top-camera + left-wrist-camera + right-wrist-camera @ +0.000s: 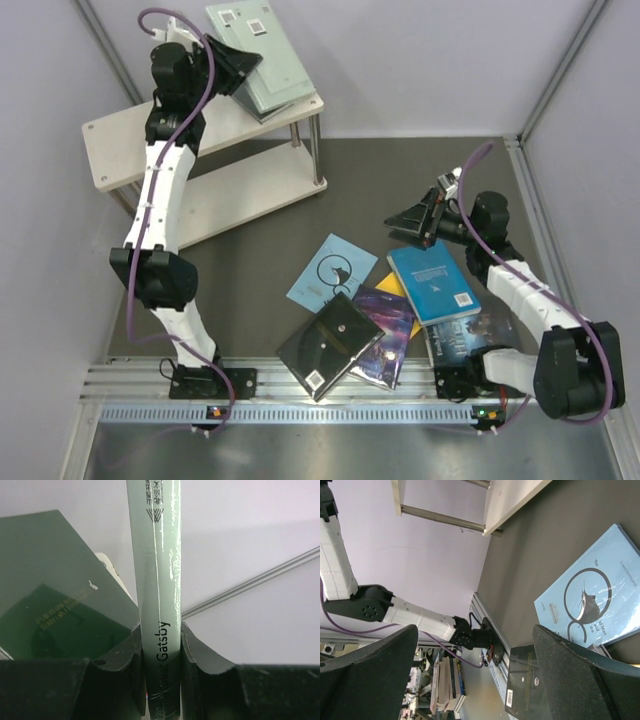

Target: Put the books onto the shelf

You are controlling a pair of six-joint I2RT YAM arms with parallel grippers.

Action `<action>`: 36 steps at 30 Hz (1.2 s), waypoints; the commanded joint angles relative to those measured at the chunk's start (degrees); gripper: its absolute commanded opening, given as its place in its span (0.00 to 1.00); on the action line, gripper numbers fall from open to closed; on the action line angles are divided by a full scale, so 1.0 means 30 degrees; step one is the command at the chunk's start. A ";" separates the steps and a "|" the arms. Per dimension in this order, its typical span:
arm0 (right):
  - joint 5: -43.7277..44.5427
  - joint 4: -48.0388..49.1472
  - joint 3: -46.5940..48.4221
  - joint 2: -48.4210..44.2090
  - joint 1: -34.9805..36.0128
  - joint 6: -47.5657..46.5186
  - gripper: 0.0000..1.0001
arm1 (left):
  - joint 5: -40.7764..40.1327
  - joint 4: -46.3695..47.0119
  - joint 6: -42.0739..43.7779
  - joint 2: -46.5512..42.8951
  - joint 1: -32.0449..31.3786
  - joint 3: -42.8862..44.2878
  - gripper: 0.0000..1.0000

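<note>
My left gripper (pixel 238 62) is shut on a grey-green book (pixel 262 45), held on edge over the top board of the pale wood shelf (pixel 190 135). In the left wrist view its spine (pixel 155 555) runs up between the jaws of the left gripper (pixel 161 640), and a dark green book (pixel 55 595) lies to its left. My right gripper (pixel 410 218) hangs open and empty above the table, and the right gripper (pixel 475 630) looks out toward the light blue swirl book (pixel 595 600). Loose books lie below: light blue (pixel 332 268), bright blue (pixel 432 282), purple galaxy (pixel 385 330), dark glossy (pixel 328 345), dark blue (pixel 470 335).
A yellow book (pixel 395 290) peeks out from under the bright blue one. The shelf's lower board (pixel 240 195) sits just above the dark table mat (pixel 400 170). Grey walls close in the left and right sides. A metal rail (pixel 330 400) carries both arm bases.
</note>
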 commanded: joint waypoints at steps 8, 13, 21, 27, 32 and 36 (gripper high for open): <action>-0.0033 0.0624 0.0004 0.0744 -0.0149 -0.0776 0.95 | 0.0518 0.2295 -0.1365 0.0474 0.0631 0.0205 0.00; -0.0004 0.0827 -0.0055 0.1153 -0.0149 -0.0864 0.95 | -0.0332 0.3173 -0.1130 -0.0199 0.0954 -0.1960 0.00; -0.0004 0.1151 -0.0114 0.1534 -0.0149 -0.0717 0.95 | -0.0922 0.6418 -0.3731 -0.1019 0.1453 -0.5036 0.00; -0.0004 0.1151 -0.0143 0.1769 -0.0150 -0.0835 0.95 | -0.0921 0.7775 -0.5760 -0.1022 0.2625 -0.6742 0.00; -0.0004 0.1238 -0.0143 0.1945 -0.0179 -0.0864 0.95 | -0.0628 0.5289 -0.4824 -0.0202 0.2683 -0.5136 0.53; -0.0004 0.1268 -0.0114 0.2091 -0.0208 -0.0864 0.94 | -0.0394 0.1367 -0.3273 0.0764 0.2712 -0.3231 0.74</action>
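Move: The left hand grips the pale green book by its spine, above the shelf top. The dark green book it is being taken to lies about 5 cm to the right and 8 cm below, level fore and aft. The shelf top's right front corner is some 14 cm right, 4 cm back and 9 cm below. From the right hand, the dark green book lies roughly 25 cm ahead, 23 cm left and 16 cm higher. The left hand lowers the pale green book about 5 cm, swings 7 cm left while rolling left-side-down, then opens. ##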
